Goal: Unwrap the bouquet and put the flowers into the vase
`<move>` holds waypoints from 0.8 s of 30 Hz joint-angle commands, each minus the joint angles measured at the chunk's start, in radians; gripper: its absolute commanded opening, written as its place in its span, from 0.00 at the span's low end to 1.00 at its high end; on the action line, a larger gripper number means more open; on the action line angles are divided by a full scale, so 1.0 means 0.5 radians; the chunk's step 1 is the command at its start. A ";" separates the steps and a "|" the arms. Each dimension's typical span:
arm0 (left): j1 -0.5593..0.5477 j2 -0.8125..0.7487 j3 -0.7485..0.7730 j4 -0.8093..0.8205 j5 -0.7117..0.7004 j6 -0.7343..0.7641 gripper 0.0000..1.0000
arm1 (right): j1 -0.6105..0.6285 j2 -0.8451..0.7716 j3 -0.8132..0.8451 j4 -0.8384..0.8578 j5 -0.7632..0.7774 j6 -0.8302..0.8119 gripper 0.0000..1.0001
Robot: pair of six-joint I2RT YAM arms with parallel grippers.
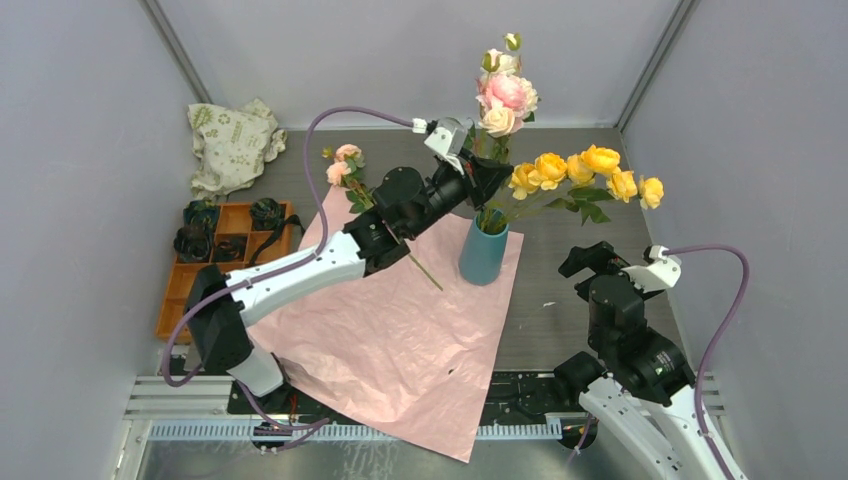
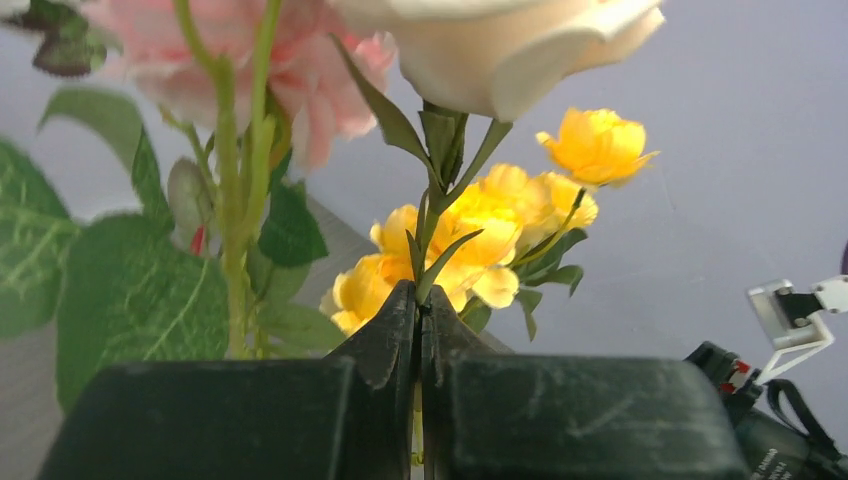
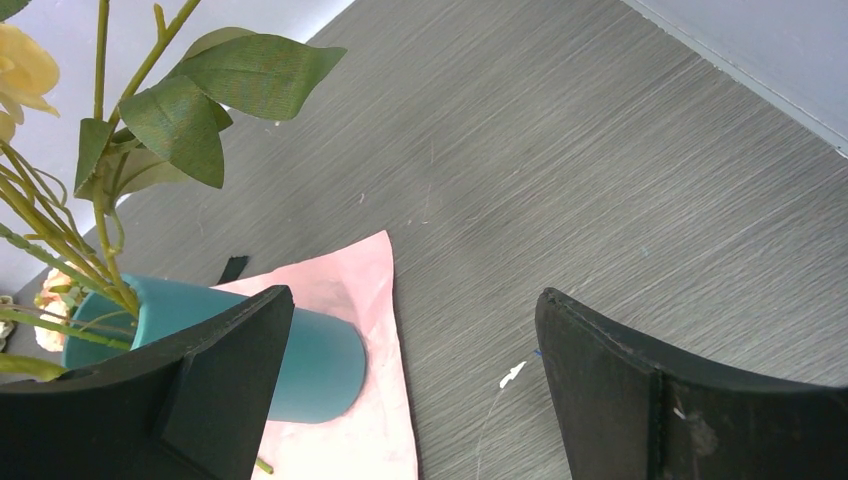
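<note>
The teal vase [image 1: 483, 252] stands on the spread pink wrapping paper [image 1: 400, 340]. A spray of yellow flowers [image 1: 585, 170] sits in it and leans right. My left gripper [image 1: 487, 178] hovers just above the vase mouth, shut on the thin green stem [image 2: 428, 262] of a cream rose beside a pink and white spray [image 1: 505, 95] that stands upright over the vase. One more pink flower [image 1: 343, 165] lies at the paper's far left corner. My right gripper [image 1: 590, 262] is open and holds nothing, above the table right of the vase [image 3: 310, 360]; its wrist view shows the paper's corner [image 3: 355, 285].
A beige printed cloth bag [image 1: 232, 145] lies at the back left. In front of it is an orange compartmented tray [image 1: 215, 255] with dark rosettes. A small white scrap [image 1: 548, 303] lies on the grey table. Grey walls close in on three sides.
</note>
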 commanded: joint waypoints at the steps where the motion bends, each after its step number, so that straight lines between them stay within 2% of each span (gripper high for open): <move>1: -0.011 0.021 -0.063 0.156 -0.142 -0.141 0.00 | -0.001 -0.034 0.008 0.047 0.009 0.040 0.96; 7: -0.014 0.076 -0.121 0.094 -0.219 -0.208 0.01 | -0.002 -0.058 0.000 0.036 -0.001 0.060 0.96; 18: -0.066 0.006 -0.308 -0.054 -0.401 -0.294 0.34 | -0.001 -0.078 -0.009 0.021 -0.007 0.075 0.96; 24: -0.087 -0.092 -0.357 -0.204 -0.489 -0.259 0.43 | -0.002 -0.077 -0.007 0.029 -0.033 0.093 0.96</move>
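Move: The left hand, shut on a cream rose's stem, is over the vase, whose middle is about 29 cm below, 3 cm ahead and 2 cm to the right. The yellow flowers leaning out of the vase are some 16 cm right, 8 cm ahead and slightly lower; the pink rose is about 10 cm ahead, 1 cm right and 6 cm higher. From the right hand the vase is roughly 11 cm ahead, 19 cm left and 11 cm lower. The left hand sinks about 12 cm towards the vase mouth, tipping down, and partway its fingers open around the stem. ##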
